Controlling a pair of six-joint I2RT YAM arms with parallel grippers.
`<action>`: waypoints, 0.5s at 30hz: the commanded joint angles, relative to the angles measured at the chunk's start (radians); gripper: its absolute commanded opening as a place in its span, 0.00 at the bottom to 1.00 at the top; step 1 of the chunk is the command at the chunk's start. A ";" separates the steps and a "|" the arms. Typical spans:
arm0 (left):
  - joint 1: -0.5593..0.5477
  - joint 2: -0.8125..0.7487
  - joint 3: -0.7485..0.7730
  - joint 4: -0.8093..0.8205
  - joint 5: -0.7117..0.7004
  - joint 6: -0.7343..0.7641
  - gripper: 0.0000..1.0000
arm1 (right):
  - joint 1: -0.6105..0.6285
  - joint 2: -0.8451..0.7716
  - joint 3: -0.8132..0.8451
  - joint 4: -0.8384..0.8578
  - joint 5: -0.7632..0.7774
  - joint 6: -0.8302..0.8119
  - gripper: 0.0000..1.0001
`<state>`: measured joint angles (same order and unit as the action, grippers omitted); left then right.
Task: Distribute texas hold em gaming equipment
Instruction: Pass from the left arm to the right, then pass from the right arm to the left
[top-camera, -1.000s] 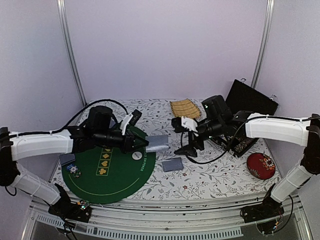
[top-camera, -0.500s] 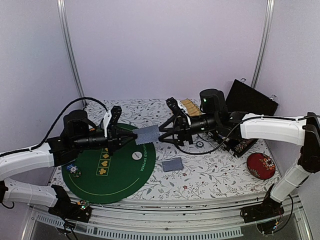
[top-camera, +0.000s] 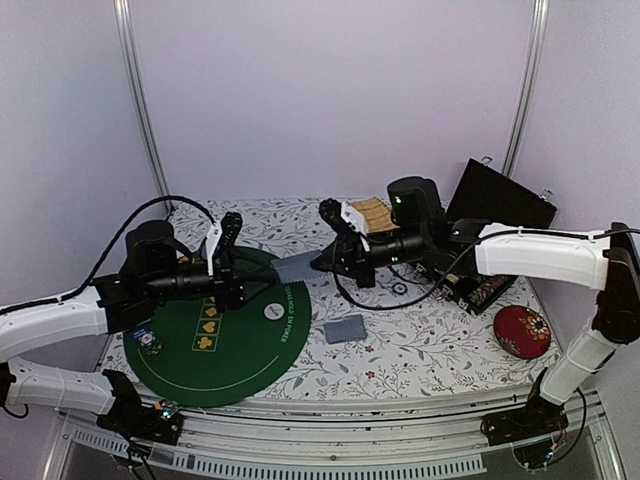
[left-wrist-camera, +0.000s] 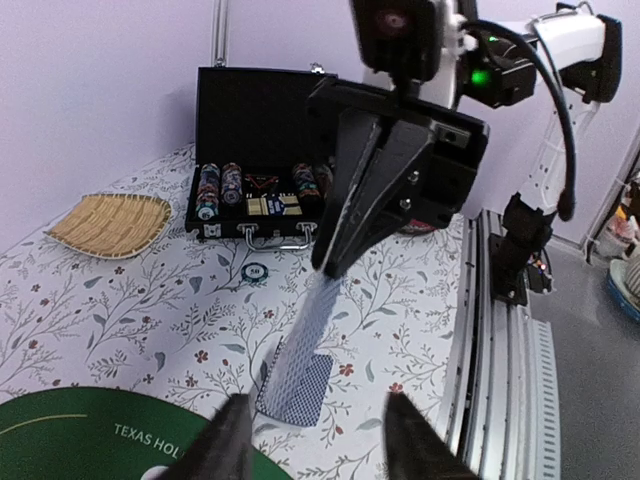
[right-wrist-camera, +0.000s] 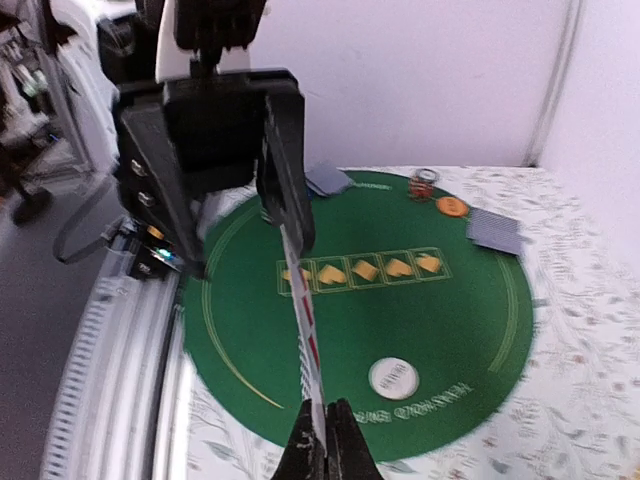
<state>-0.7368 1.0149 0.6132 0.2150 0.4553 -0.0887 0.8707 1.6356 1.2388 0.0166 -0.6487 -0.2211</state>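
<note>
A grey-blue-backed playing card (top-camera: 297, 267) hangs in the air over the green mat's right edge. My right gripper (top-camera: 322, 262) is shut on its far end. From the right wrist the card (right-wrist-camera: 305, 330) is seen edge-on with red pips, pinched at the right gripper (right-wrist-camera: 325, 445). My left gripper (top-camera: 240, 262) is open, and its blurred fingers (left-wrist-camera: 225, 445) stand wide apart on either side of the card (left-wrist-camera: 310, 330) without touching it. A small deck (top-camera: 345, 329) lies face down on the floral cloth.
The round green mat (top-camera: 220, 350) carries a white button (top-camera: 272, 311), with chips (top-camera: 150, 340) and cards (top-camera: 135, 318) at its left edge. An open black chip case (top-camera: 490, 200), a tan woven tray (top-camera: 368, 213) and a red cushion (top-camera: 521, 331) lie to the right. A loose chip (left-wrist-camera: 257, 271) rests on the cloth.
The card passed from the left gripper to the right. The right gripper reached left and shut on it, then the left gripper opened and stayed in place.
</note>
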 joint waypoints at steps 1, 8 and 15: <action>0.059 -0.002 0.074 -0.116 0.001 -0.118 0.58 | 0.092 -0.168 -0.184 0.075 0.412 -0.451 0.02; 0.185 0.145 0.187 -0.176 0.225 -0.348 0.62 | 0.171 -0.238 -0.529 0.617 0.539 -1.443 0.02; 0.183 0.262 0.200 -0.110 0.349 -0.461 0.72 | 0.205 -0.106 -0.539 0.979 0.645 -1.807 0.02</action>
<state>-0.5545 1.2560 0.8021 0.0875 0.7040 -0.4664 1.0588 1.4841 0.7033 0.7086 -0.0978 -1.6997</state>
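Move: The playing card is already pinched at one end by the right hand, its middle some 4 cm to that hand's left and at its height; from the left hand it lies about 5 cm right and 1 cm farther out. The card deck is on the table roughly 20 cm below the right hand, 4 cm to its right and 1 cm nearer the base. The white disc lies about 11 cm left of the right hand and 4 cm farther out, also 20 cm down. The right fingers keep their pinch on the card's end while the left fingers, already parted, open wider and draw clear, going about 5 cm forward, then dipping a little as that wrist rolls. The right hand swings back, down and right, away from the left hand, then returns part-way forward and up, rolling some 95 degrees so that its forward side turns upward. ##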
